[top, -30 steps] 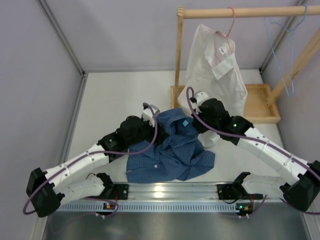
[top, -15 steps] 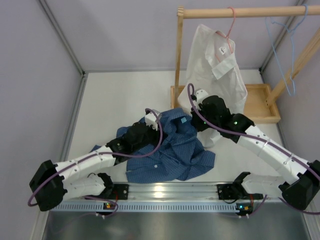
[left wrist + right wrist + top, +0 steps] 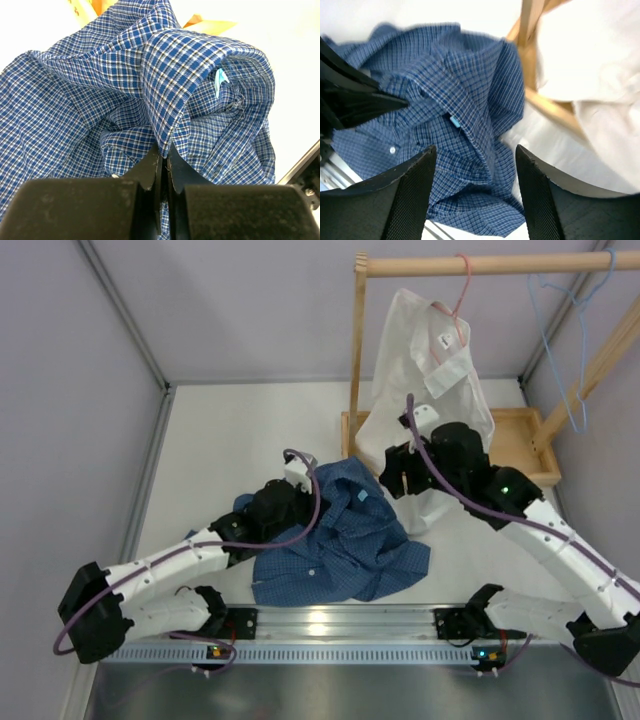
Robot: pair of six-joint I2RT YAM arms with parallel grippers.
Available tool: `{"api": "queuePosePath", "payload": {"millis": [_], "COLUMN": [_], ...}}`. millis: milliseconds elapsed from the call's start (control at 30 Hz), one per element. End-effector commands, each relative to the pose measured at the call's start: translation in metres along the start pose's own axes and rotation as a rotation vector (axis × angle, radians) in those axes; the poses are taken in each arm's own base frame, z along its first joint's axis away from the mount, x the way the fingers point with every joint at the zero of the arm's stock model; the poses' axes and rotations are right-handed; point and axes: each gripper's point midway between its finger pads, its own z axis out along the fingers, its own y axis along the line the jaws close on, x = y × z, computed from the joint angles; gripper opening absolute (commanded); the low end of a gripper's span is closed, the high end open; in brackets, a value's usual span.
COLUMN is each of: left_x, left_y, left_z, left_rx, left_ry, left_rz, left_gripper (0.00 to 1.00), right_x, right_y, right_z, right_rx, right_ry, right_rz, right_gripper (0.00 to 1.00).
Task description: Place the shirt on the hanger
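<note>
The blue checked shirt (image 3: 345,540) lies crumpled on the table between the two arms. My left gripper (image 3: 298,490) is at its left upper edge. In the left wrist view the left gripper (image 3: 163,150) is shut on a raised fold of the shirt (image 3: 165,75) at the collar. My right gripper (image 3: 398,475) hangs above the shirt's right side. In the right wrist view the right gripper (image 3: 475,148) is open, with the shirt (image 3: 470,115) below it and nothing between its fingers. The light blue wire hanger (image 3: 561,360) hangs on the wooden rail at the far right.
A wooden rack with a top rail (image 3: 480,265) and a base tray (image 3: 520,445) stands at the back right. A white shirt (image 3: 430,370) hangs from it on a pink hanger (image 3: 462,285), just behind my right gripper. Grey walls enclose the table.
My left gripper has closed on the shirt's collar fold. My right gripper has let go of the shirt, opened, and risen back toward the rack.
</note>
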Motion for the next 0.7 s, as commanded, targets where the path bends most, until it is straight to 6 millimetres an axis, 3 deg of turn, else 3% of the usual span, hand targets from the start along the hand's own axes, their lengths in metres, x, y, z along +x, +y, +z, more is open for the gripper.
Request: {"api": "queuePosePath", "payload": {"millis": [0,33,100,133,200,333,433,533,567,633,667], "left_x": [-0.021,-0.018,-0.017,-0.017,-0.015,-0.014,-0.016,-0.015,-0.013,-0.012,-0.013], "left_y": [-0.004,-0.002,-0.003,-0.001,0.004,0.011,0.007,-0.001,-0.001,-0.002,-0.002], "left_z": [-0.012,-0.017,-0.022,-0.028,-0.033,-0.047,-0.053,-0.062,-0.064,-0.068,-0.069], "left_rx": [-0.027,-0.033,-0.033,-0.038,-0.075,-0.123,-0.121,-0.088,-0.09,-0.078,-0.073], "left_ry": [-0.025,-0.013,-0.01,-0.009,-0.007,0.014,0.061,0.12,0.132,0.127,0.124], "left_rz": [-0.067,-0.073,-0.102,-0.113,-0.159,-0.191,-0.166,-0.139,-0.138,-0.14,-0.141], "left_gripper": [0.0,0.0,0.0,0.0,0.0,0.0,0.0,0.0,0.0,0.0,0.0], "right_x": [-0.061,-0.08,-0.086,-0.104,-0.116,-0.154,-0.165,-0.162,-0.158,-0.157,-0.15], "right_y": [-0.01,-0.015,-0.039,-0.049,-0.071,-0.129,-0.166,-0.188,-0.204,-0.215,-0.235], "right_z": [-0.055,-0.069,-0.079,-0.096,-0.109,-0.17,-0.217,-0.23,-0.239,-0.237,-0.24], "right_rx": [0.054,0.085,0.203,0.266,0.364,0.682,0.912,1.01,1.077,1.05,1.087], "right_ry": [-0.169,-0.209,-0.193,-0.243,-0.26,-0.426,-0.556,-0.516,-0.5,-0.481,-0.447], "right_rz": [-0.014,-0.014,-0.008,0.004,0.032,0.089,0.134,0.088,0.105,0.115,0.143], "right_gripper": [0.63,0.65,0.68,0.73,0.78,0.84,0.86,0.91,0.92,0.92,0.92]}}
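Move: The empty blue hanger's middle is about 26 cm ahead of the right hand, 36 cm to its right and 20 cm higher. The white shirt hangs some 24 cm ahead and 10 cm right at about hand height, while the blue shirt's heap lies 13 cm left, 2 cm back and 20 cm below. From the left hand, the hanger is roughly 28 cm ahead, 58 cm right and 28 cm up; the heap's middle is 6 cm right and 12 cm below. The left fingers keep their pinch on the blue shirt's fold, drawing it a few centimetres left, back and up. The empty right hand first climbs away from the shirt, then sweeps right towards the blue hanger, about 25 cm across and 20 cm up, swinging some 55 degrees clockwise and tipping up until it points mostly forward. Its fingers open wider. ##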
